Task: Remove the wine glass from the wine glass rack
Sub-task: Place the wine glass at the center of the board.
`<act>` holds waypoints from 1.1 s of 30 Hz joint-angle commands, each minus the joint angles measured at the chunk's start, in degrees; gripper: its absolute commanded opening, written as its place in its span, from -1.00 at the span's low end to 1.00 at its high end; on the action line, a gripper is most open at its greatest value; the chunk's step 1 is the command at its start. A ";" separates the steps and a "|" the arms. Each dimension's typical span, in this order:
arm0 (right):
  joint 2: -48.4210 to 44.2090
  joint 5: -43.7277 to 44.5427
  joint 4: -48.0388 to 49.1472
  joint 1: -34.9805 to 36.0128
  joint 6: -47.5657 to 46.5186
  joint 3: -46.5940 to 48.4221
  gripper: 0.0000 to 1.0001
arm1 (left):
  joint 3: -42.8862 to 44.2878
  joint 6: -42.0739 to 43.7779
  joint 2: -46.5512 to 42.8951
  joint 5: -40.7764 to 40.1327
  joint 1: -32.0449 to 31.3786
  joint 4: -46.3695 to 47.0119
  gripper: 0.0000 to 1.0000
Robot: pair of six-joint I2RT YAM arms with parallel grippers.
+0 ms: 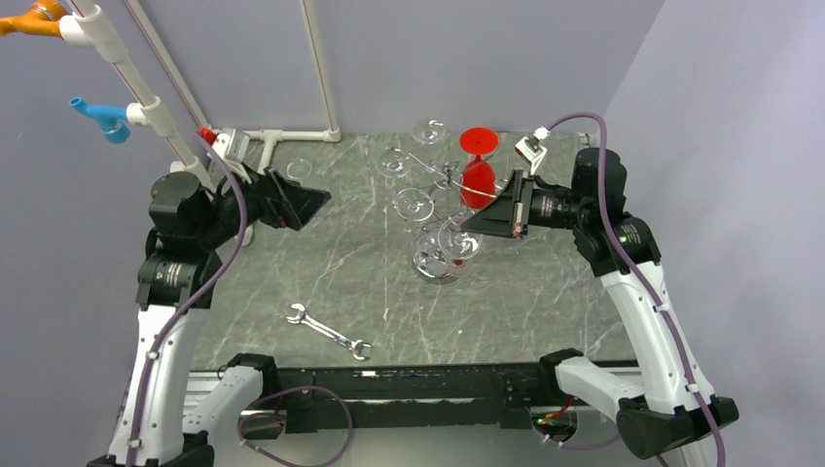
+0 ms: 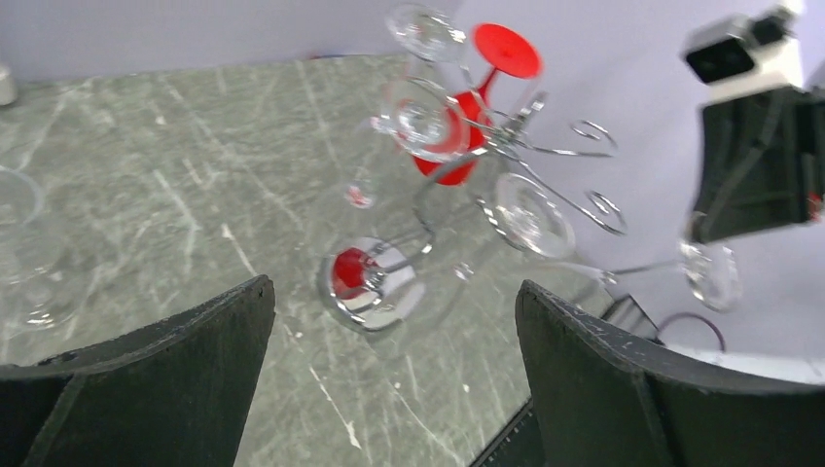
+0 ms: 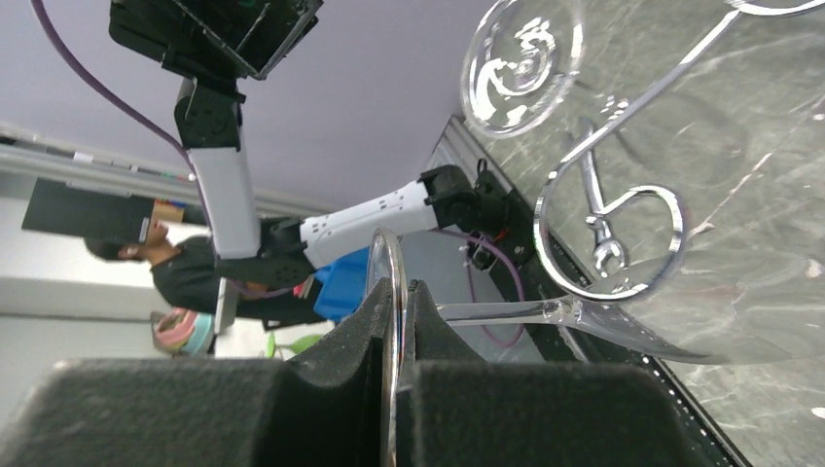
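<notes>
The wine glass rack (image 1: 435,263) stands right of the table's middle, its shiny round base (image 2: 370,284) reflecting red. Several clear glasses and a red one (image 1: 477,173) hang upside down from its curled wire arms. My right gripper (image 1: 474,222) is shut on the thin round foot (image 3: 389,261) of a clear wine glass (image 1: 457,238). That glass's stem (image 3: 506,311) runs right along the underside of a wire loop (image 3: 608,292); I cannot tell if it sits in the loop. My left gripper (image 1: 316,199) hovers open and empty at the back left, jaws wide in its wrist view (image 2: 394,331).
A silver wrench (image 1: 329,332) lies near the front edge. One clear glass (image 1: 297,170) stands on the table behind the left gripper. White pipe framing (image 1: 282,136) runs along the back left. Purple walls close in behind and at the right.
</notes>
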 commanded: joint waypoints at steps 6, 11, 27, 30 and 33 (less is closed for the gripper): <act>1.76 -0.18 7.13 9.44 2.91 3.20 -1.00 | 3.26 -2.11 -4.01 13.16 -3.54 -3.26 0.89; 2.79 1.74 11.19 13.81 5.95 2.56 -1.00 | 2.74 -4.49 -5.20 17.67 -4.39 -1.90 0.78; 13.85 14.06 11.82 28.09 3.60 11.52 -1.00 | -4.03 -8.30 -7.69 28.47 -6.53 5.29 0.46; 16.15 15.97 10.81 29.31 2.78 13.89 -1.00 | -4.55 -8.01 -7.41 28.80 -6.93 5.02 0.43; 18.34 17.09 10.57 30.32 2.24 15.72 -1.00 | -4.93 -9.09 -7.15 29.25 -7.49 5.94 0.37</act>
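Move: The right fingers already pinch the foot of the upside-down wine glass; the open left gripper waits about 28 cm to their left, some 5 cm farther ahead and roughly level. The rack's middle is 14 cm ahead, 3 cm left and 15 cm below, with a hanging glass 6 cm ahead, 9 cm left and 8 cm down. From the left hand, the held wine glass's middle is about 26 cm right, 6 cm back and 8 cm below. Keeping its pinch on the foot, the right hand carries the wine glass about 13 cm left along the near side of the rack towards the left gripper, easing back a few centimetres before coming partly forward again and turning some 15 degrees counter-clockwise. The left hand comes to meet the glass, drawing back about 12 cm and right about half as far while it turns some 30 degrees clockwise to point across at the glass, its fingers narrowing to roughly three quarters open without touching it. ##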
